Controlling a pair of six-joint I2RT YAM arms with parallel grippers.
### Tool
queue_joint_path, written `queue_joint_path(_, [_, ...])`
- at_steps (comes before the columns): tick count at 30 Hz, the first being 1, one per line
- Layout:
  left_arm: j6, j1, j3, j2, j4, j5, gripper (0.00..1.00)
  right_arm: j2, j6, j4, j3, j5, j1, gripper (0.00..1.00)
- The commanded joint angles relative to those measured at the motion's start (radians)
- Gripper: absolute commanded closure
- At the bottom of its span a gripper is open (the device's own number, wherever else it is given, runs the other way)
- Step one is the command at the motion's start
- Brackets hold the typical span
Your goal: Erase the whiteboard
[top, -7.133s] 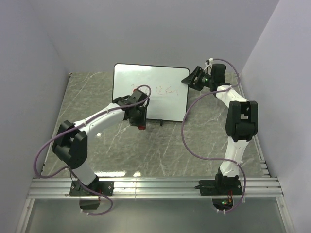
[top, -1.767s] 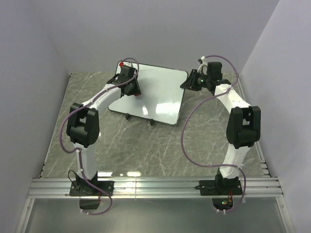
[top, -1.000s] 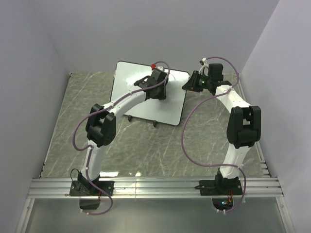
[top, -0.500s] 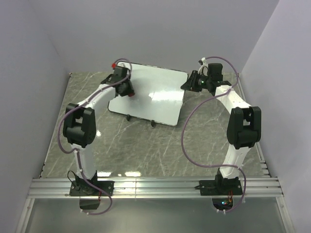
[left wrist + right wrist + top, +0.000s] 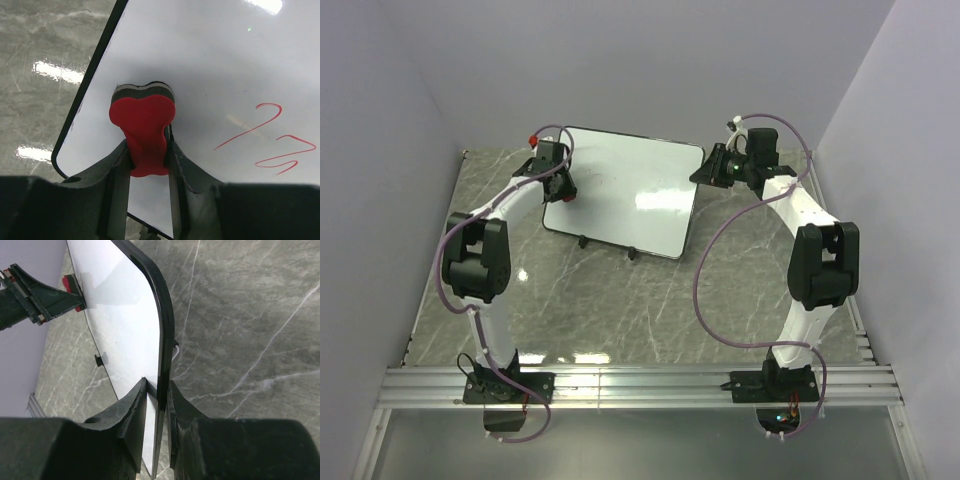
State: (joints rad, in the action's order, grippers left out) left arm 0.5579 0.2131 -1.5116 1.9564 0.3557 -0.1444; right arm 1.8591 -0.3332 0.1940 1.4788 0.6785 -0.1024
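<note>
The whiteboard [image 5: 630, 195] lies tilted at the back of the table, resting on small black feet [image 5: 632, 252]. My left gripper [image 5: 563, 190] is shut on a small red eraser [image 5: 567, 198] and presses it against the board near its left edge. In the left wrist view the eraser [image 5: 142, 122] sits between the fingers of the left gripper [image 5: 147, 144]. A few red pen strokes [image 5: 272, 150] show on the whiteboard [image 5: 210, 55] to its right. My right gripper [image 5: 707, 171] is shut on the board's far right edge. In the right wrist view the right gripper [image 5: 158, 386] pinches the black frame [image 5: 162, 330].
The table top [image 5: 620, 300] is grey marble. Pale walls [image 5: 380, 150] close it in on the left, back and right. An aluminium rail [image 5: 640, 385] with both arm bases runs along the near edge.
The left gripper has swept the eraser up and leftwards from the board's lower middle to its left edge. The handwriting seen earlier in the board's middle is gone. The right gripper still holds the edge.
</note>
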Motion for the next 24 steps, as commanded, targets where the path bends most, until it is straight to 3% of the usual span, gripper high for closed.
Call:
queue_joint_path(1, [-0.033, 0.046, 0.025, 0.009, -0.024, 0.017, 1.0, -0.018, 0.034, 0.001, -0.015, -0.04, -0.016, 1.0])
queue_joint_path(7, [-0.043, 0.161, -0.148, 0.091, 0.017, 0.048, 1.0, -0.005, 0.033, -0.001, -0.006, -0.037, -0.014, 1.0])
queue_joint_path(15, [-0.027, 0.233, -0.386, 0.2, 0.068, 0.072, 1.0, -0.008, 0.037, 0.004, -0.009, -0.04, -0.016, 1.0])
queue_joint_path(24, [-0.03, 0.128, -0.305, 0.161, 0.072, 0.017, 1.0, -0.02, 0.042, 0.001, -0.025, -0.046, -0.01, 1.0])
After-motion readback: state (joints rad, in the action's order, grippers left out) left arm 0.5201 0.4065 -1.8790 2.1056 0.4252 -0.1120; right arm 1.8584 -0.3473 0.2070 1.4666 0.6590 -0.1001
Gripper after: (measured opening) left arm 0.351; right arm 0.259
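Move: The left hand grips the eraser on the tilted whiteboard near its left edge, which is about 4 cm to its left. The leftover red marks lie some 8 cm to its right, 3 cm farther out and about 3 cm higher; the board's middle is roughly 16 cm right, level in reach and 5 cm up. The left bottom clip is about 13 cm back, 4 cm right and 7 cm lower. From the right hand, the marks are around 29 cm left, level in reach and 7 cm lower. Rightward and up the board's slope, the left hand sweeps the eraser from the left edge past the red marks, some 13 cm right and 6 cm up, drifting slightly forward and easing back about 1 cm at the end. The wrist swings about 15 degrees clockwise; the eraser stays gripped and against the surface, while the right hand keeps its pinch on the board's right edge. ##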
